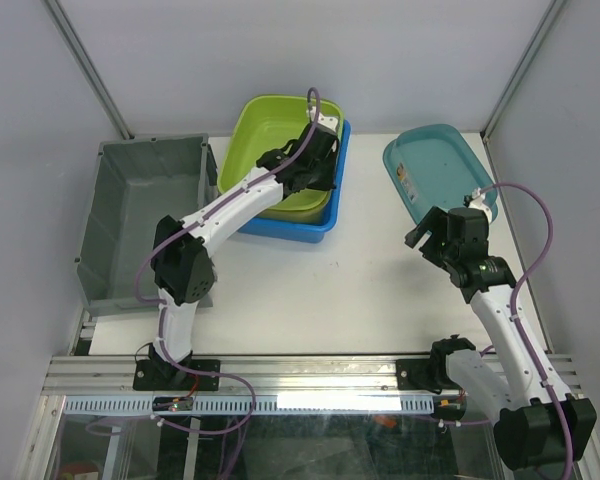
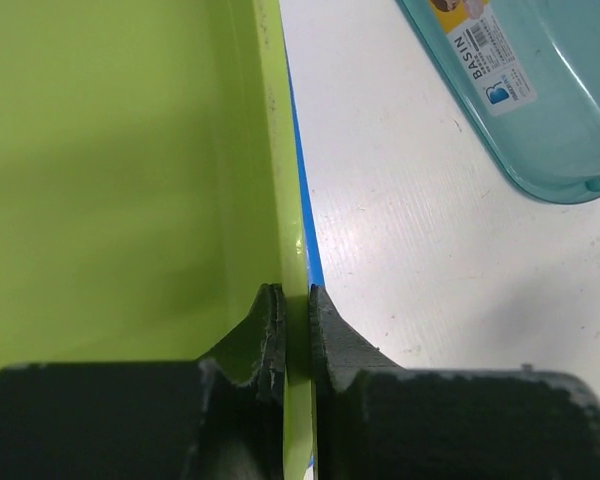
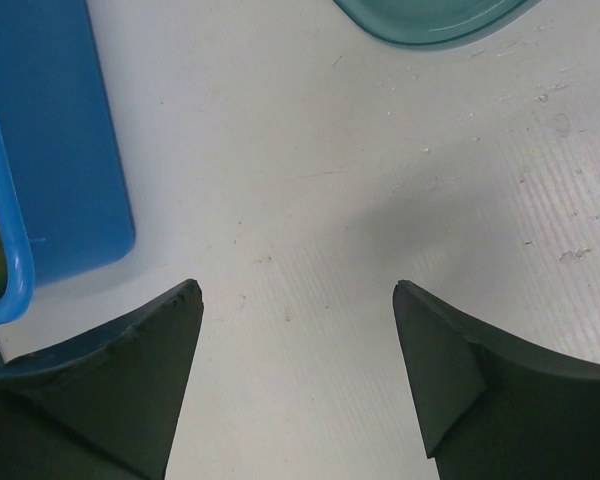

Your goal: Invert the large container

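Observation:
A large lime-green container (image 1: 270, 135) sits nested in a blue container (image 1: 310, 225) at the back middle of the table. My left gripper (image 1: 328, 180) is shut on the green container's right rim. In the left wrist view the thin green wall (image 2: 110, 180) runs between the two fingers, which press on it from both sides at the left gripper (image 2: 297, 300). A strip of the blue container (image 2: 306, 235) shows just outside the rim. My right gripper (image 1: 427, 238) hangs open over bare table, and in its own view the right gripper (image 3: 298, 290) holds nothing.
A grey bin (image 1: 140, 215) stands open side up at the table's left edge. A teal basin (image 1: 435, 170) lies at the back right, just beyond the right gripper, and shows as the teal basin (image 2: 540, 90) in the left wrist view. The blue container's corner (image 3: 60, 150) is left of the right gripper.

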### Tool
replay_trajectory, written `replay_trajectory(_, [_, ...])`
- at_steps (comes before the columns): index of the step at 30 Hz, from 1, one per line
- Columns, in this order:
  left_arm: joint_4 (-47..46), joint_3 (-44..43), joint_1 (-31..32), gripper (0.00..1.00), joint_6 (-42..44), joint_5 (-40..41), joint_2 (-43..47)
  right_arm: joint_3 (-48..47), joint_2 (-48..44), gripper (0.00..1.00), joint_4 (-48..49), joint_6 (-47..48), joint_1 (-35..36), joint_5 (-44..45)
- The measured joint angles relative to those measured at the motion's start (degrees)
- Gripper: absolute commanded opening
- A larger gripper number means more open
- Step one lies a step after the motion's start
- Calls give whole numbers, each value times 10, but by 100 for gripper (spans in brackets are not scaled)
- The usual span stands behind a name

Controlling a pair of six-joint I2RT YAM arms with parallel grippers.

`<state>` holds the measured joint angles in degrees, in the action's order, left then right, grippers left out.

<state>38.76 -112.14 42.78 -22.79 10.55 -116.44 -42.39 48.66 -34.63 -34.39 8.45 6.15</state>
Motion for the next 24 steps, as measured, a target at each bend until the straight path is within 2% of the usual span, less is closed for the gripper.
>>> replay_trajectory(5, [13, 0, 0, 0, 16, -2, 27, 0, -1, 80, 0, 0, 0, -1])
replay_trajectory(11, [32, -14, 0, 0, 29, -8, 102, 1, -1, 78, 0, -6, 0, -11])
replay_trajectory(13, [33, -26, 0, 0, 30, -20, 128, 5, -1, 72, 8, -12, 0, -21])
replay_trajectory(15, [33, -39, 0, 0, 30, -30, 153, 20, -2, 61, 33, -23, 0, -42])
replay_trajectory(19, [32, -64, 0, 0, 33, -52, 198, 78, 14, 41, 128, -69, 10, -107])
replay_trajectory(21, [30, -67, 0, 0, 32, -66, 221, 93, 46, 37, 170, -94, 27, -125])
replay_trajectory(24, [23, -68, 0, 0, 29, -89, 247, 88, 121, 36, 231, -124, 65, -140])
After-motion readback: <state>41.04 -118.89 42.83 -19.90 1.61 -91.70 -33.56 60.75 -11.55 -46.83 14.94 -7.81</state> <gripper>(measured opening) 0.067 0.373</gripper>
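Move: At the left fingers is the right rim of the lime container, already pinched; its middle lies about 10 cm left and 6 cm ahead of the left hand, 4 cm lower. The blue container it sits in is centred some 10 cm left, 2 ahead and 9 below, the teal basin 25 cm right, 2 ahead and 13 down. From the empty right hand, the blue container's middle is roughly 30 cm left, 14 ahead and 6 below; the teal basin is 5 cm right, 14 ahead, 9 below. Hoisting the lime container by its right rim, the left hand rises some 25 cm out of the blue container, keeping its pinch while easing back about 8 cm and a little left, the wrist tilting up and rolling right side up by about 20 degrees each. Partway through, the right hand sets off left towards the blue container, about 9 cm, sinking 4 cm, rolling left side up and half closing its empty fingers. ##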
